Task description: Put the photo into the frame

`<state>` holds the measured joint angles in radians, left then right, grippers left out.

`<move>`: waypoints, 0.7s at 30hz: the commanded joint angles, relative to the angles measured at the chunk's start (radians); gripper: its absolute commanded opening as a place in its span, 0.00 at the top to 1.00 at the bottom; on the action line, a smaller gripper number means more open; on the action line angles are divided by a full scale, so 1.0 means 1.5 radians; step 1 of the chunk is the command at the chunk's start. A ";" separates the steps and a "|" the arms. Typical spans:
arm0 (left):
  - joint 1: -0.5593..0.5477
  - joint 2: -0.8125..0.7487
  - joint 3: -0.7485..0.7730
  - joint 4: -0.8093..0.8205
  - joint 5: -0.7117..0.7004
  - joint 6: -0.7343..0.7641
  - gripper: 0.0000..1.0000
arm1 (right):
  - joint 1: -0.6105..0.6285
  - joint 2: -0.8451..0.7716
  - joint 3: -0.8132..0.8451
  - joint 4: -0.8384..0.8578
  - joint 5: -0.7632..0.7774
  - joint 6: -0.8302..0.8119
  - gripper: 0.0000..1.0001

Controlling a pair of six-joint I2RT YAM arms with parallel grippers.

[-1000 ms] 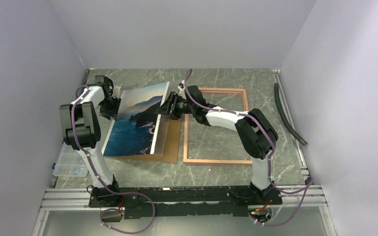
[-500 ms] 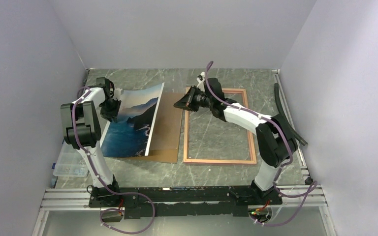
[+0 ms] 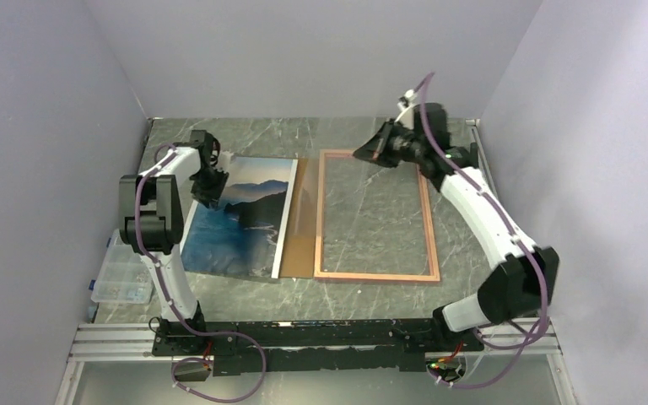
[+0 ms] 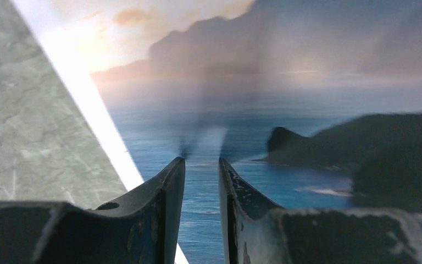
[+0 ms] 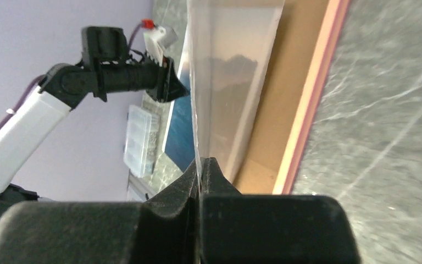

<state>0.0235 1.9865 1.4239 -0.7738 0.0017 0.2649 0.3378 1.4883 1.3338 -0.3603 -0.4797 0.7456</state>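
The photo [image 3: 245, 224], a blue coastal print, lies face up on a brown backing board [image 3: 302, 253] left of centre. Right of it the pink frame [image 3: 429, 228] lies flat on the marble table. My left gripper [image 3: 212, 187] is at the photo's far left edge. In its wrist view the jaws [image 4: 200, 159] stand narrowly open just over the photo [image 4: 286, 110], with nothing between them. My right gripper [image 3: 363, 153] hovers over the frame's far left corner. In its wrist view it [image 5: 200, 162] is shut on the edge of a thin clear sheet [image 5: 231, 82] rising over the board [image 5: 269, 126] beside the frame [image 5: 313, 93].
A clear plastic box [image 3: 122, 274] sits on the table's near left corner. A black hose [image 3: 494, 194] lies along the right wall. Purple walls close in the left, back and right sides. A metal rail [image 3: 321, 333] with both arm bases runs along the near edge.
The photo's raised right edge has dropped flat onto the board. The right gripper left it, shut, and swung right and back to the frame's far corner. The left gripper shifted slightly right.
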 commanded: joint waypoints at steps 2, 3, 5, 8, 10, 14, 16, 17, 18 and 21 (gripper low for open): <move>-0.069 -0.056 0.079 -0.063 0.011 -0.027 0.64 | -0.072 -0.105 0.064 -0.147 0.011 -0.095 1.00; -0.087 -0.061 0.094 -0.072 0.003 -0.030 0.62 | -0.085 -0.116 0.068 -0.157 0.008 -0.100 1.00; -0.125 -0.067 0.124 -0.089 -0.008 -0.038 0.55 | -0.102 -0.132 0.084 -0.182 0.009 -0.118 1.00; -0.189 -0.071 0.158 -0.102 -0.008 -0.054 0.42 | -0.112 -0.155 0.112 -0.228 0.043 -0.145 1.00; -0.233 -0.063 0.178 -0.108 0.020 -0.073 0.37 | -0.122 -0.170 0.129 -0.263 0.075 -0.156 1.00; -0.325 -0.032 0.189 -0.082 0.036 -0.099 0.32 | -0.165 -0.199 0.153 -0.325 0.119 -0.167 1.00; -0.372 -0.019 0.172 -0.034 0.020 -0.097 0.32 | -0.182 -0.212 0.155 -0.347 0.128 -0.172 1.00; -0.386 -0.010 0.169 -0.019 0.017 -0.099 0.32 | -0.188 -0.219 0.151 -0.354 0.130 -0.173 1.00; -0.400 0.001 0.172 -0.011 0.015 -0.100 0.32 | -0.194 -0.226 0.146 -0.361 0.131 -0.174 1.00; -0.436 0.031 0.171 0.019 -0.009 -0.096 0.33 | -0.213 -0.244 0.129 -0.372 0.129 -0.175 1.00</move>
<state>-0.5922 1.9797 1.6890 -0.8192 0.0246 0.1394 0.0429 1.1748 1.5120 -0.8833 -0.3096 0.5060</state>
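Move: My right hand already pinches the clear sheet, up high; the frame's middle lies about 10 cm to its right, 3 cm back and 27 cm below, and the photo's middle 27 cm to its left, 3 cm back, equally low. From my left hand, low over the photo's left side, the frame's left rail is some 29 cm right and 4 cm back; the photo's middle is 8 cm right, the bare backing strip 25 cm right, both 4 cm back. I swing my left hand about 27 cm right across the photo to the frame's left rail, arching up some 9 cm and starting down again, opening the fingers wide and turning about 30 degrees clockwise. Meanwhile my shut right fingers keep the clear sheet, lifting early, then carrying it on right over the frame, drawing slightly back and turning clockwise. ##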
